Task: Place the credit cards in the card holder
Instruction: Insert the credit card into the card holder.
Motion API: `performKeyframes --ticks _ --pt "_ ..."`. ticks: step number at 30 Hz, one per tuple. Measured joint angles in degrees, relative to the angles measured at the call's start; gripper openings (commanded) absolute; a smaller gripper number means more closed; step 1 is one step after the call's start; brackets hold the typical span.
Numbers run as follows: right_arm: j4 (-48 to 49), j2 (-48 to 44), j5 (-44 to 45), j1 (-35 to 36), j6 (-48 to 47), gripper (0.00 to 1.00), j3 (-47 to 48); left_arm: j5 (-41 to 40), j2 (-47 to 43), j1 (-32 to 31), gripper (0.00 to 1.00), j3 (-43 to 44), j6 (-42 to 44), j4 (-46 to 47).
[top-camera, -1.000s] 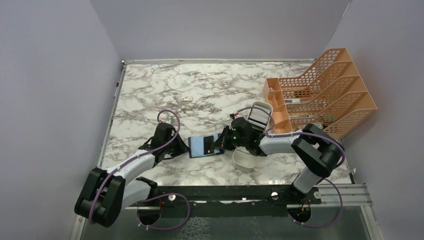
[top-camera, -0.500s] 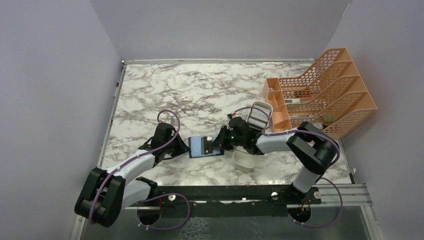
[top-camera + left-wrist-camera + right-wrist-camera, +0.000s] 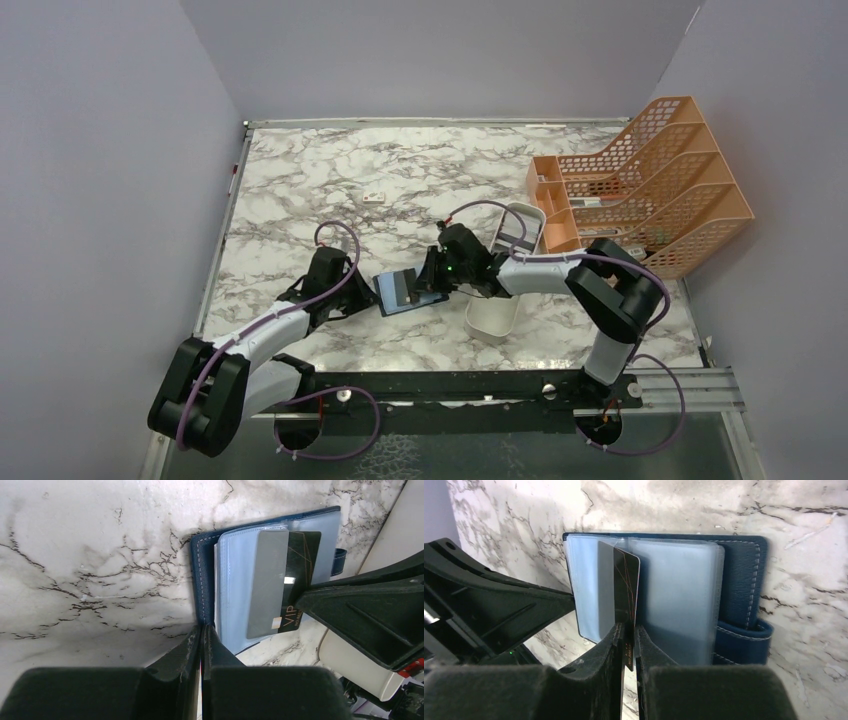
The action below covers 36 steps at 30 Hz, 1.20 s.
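Note:
The navy card holder (image 3: 398, 293) lies open on the marble table, its light blue slots facing up. My left gripper (image 3: 368, 296) is shut on its left navy edge (image 3: 204, 580). My right gripper (image 3: 430, 281) is shut on a black VIP credit card (image 3: 626, 587), held on edge over the holder's sleeves (image 3: 684, 595). The black credit card (image 3: 300, 565) is partly inside the sleeve, its inserted part looking grey through it. The snap tab (image 3: 744, 642) sticks out on the holder's right side.
A long white tray (image 3: 497, 312) lies just right of the holder, under the right arm. An orange mesh file rack (image 3: 640, 185) stands at the back right. A tiny white block with a red mark (image 3: 375, 197) sits at the back centre.
My right gripper has moved left with the black card, from the holder's right edge to over its sleeves. The holder has tilted slightly. The left gripper keeps its grip.

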Motion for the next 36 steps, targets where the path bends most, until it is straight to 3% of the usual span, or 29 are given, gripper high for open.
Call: performKeyframes --ticks 11,16,21,26,36 --pt "-3.7 5.2 -0.3 2.0 -5.3 0.26 6.4 0.0 0.2 -0.2 0.07 0.0 0.0 0.3" --pt "-6.6 5.2 -0.3 2.1 -9.4 0.36 8.4 0.0 0.7 -0.3 0.08 0.2 0.1 0.6" --pt "-10.4 3.0 0.7 2.1 -13.3 0.55 8.6 -0.1 1.1 -0.3 0.19 1.6 0.5 -0.8" --pt "-15.9 -2.6 3.0 2.1 -18.6 0.56 9.6 -0.4 -0.5 -0.3 0.28 3.3 0.5 -2.6" --pt "-25.6 -11.7 8.4 1.8 -33.6 0.56 12.3 -0.3 -1.9 -1.1 0.31 7.3 1.7 -4.1"
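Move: The right fingertips, slightly parted, are at the black credit card's right-hand edge; the card's middle lies about 3 cm left, 1 cm ahead and 1 cm below. The open card holder's middle is some 2 cm left, level fore and aft and 2 cm below, with a white tray roughly 14 cm right and 4 cm back. From the left hand, shut at the holder's left edge, the card lies about 6 cm right and 2 cm ahead. The right hand pushes the card's edge about 2 cm left and 1 cm down, deeper under the clear sleeve of the holder's left page, then parts its fingers to about half open, comes free and climbs some 9 cm while drawing about 5 cm back to the right, rolling some 35 degrees about its fingers. The left hand keeps its shut fingertips at the holder's left edge until the right hand begins to leave, then opens them a little and lifts about 4 cm off, easing forward. ##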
